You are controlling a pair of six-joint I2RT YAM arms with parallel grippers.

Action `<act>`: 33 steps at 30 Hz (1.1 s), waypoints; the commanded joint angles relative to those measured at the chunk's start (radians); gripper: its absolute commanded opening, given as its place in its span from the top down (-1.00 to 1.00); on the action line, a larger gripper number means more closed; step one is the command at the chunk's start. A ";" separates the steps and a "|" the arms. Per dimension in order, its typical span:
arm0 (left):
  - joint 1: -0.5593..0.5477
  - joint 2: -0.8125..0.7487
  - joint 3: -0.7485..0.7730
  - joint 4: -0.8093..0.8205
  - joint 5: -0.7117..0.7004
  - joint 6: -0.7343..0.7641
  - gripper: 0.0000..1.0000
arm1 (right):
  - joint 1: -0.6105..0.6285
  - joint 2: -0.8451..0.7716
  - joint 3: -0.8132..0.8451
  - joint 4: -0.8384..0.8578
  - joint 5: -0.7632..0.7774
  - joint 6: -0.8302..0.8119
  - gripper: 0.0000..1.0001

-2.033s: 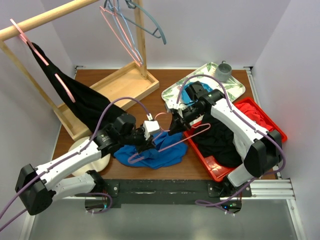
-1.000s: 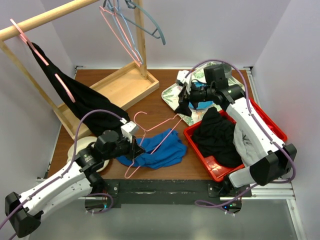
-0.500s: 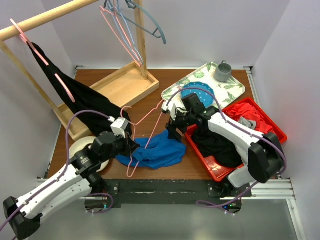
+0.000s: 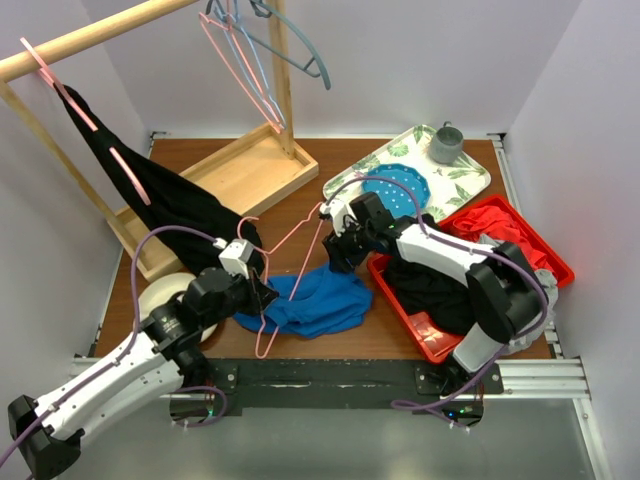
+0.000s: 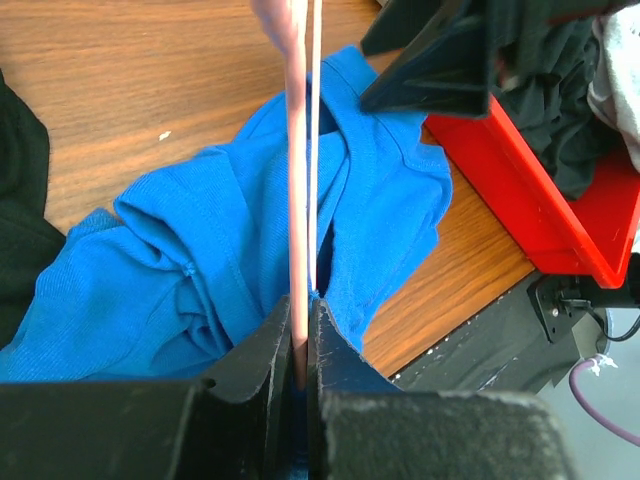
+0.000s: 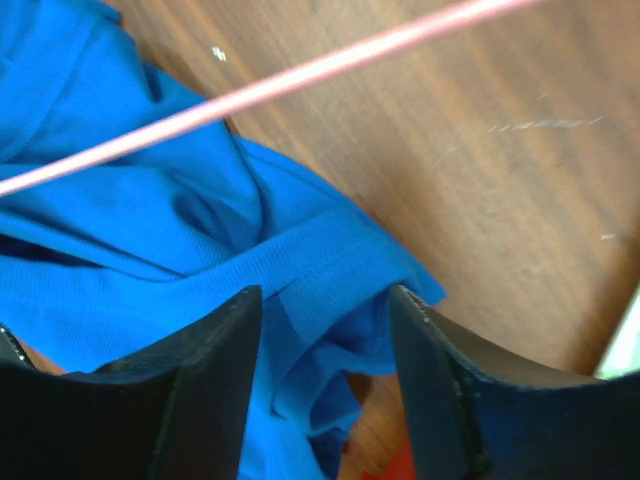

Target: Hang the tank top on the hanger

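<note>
The blue tank top (image 4: pixel 318 302) lies crumpled on the table near the front edge. My left gripper (image 4: pixel 262 291) is shut on a bar of the pink hanger (image 4: pixel 292 238), which slants above the top with its hook at the back left. In the left wrist view the wire (image 5: pixel 297 150) runs up from my shut gripper (image 5: pixel 300 335) over the top (image 5: pixel 200 260). My right gripper (image 4: pixel 335 256) is open at the top's far right edge. In the right wrist view its gripper (image 6: pixel 325 300) straddles a fold of the fabric (image 6: pixel 150 250), with the hanger wire (image 6: pixel 300 75) crossing above.
A red bin (image 4: pixel 525 240) holding a black garment (image 4: pixel 432 288) stands at the right. Behind it is a leaf-print tray (image 4: pixel 472 178) with a blue plate (image 4: pixel 396 186) and a grey cup (image 4: pixel 446 143). A wooden rack base (image 4: pixel 245 178), a hanging black garment (image 4: pixel 150 195) and a white roll (image 4: pixel 160 296) are at the left.
My right gripper came down from the tray to the tank top's far edge. My left gripper kept the hanger, drew back to the left and swung its hook towards the back left.
</note>
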 commanded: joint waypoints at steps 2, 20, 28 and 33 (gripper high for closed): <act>0.004 -0.021 -0.012 0.053 -0.026 -0.015 1.00 | 0.029 0.040 0.033 0.006 0.004 0.030 -0.01; 0.004 -0.027 -0.026 0.146 0.167 0.094 1.00 | -0.275 -0.202 0.118 -0.073 -0.147 -0.034 1.00; 0.004 0.001 -0.029 0.181 0.291 0.117 1.00 | -0.356 -0.197 0.164 -0.067 -0.215 -0.017 1.00; 0.004 0.013 -0.025 0.159 0.269 0.105 1.00 | -0.387 -0.213 0.189 -0.065 -0.232 -0.005 1.00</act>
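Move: Just under the half-open right fingers, about 3 cm down and 1 cm back, lies the tank top's raised right edge; the pink hanger's free end stands some 6 cm ahead, 4 cm left and 13 cm above that hand. The red bin's black clothes lie about 20 cm right and 1 cm back, the blue plate roughly 23 cm ahead and 13 cm right. From the left hand, the edge is some 12 cm ahead, 19 cm right and 10 cm down. Dipping about 2 cm onto the tank top, the right hand shuts its fingers on the blue edge, then pulls it up some 13 cm, swinging forward and right up beside the hanger's free end, with a slight roll and clockwise turn. The left hand keeps its pinch on the hanger and, late on, shifts about 3 cm right with a little back and up, turning it clockwise. ##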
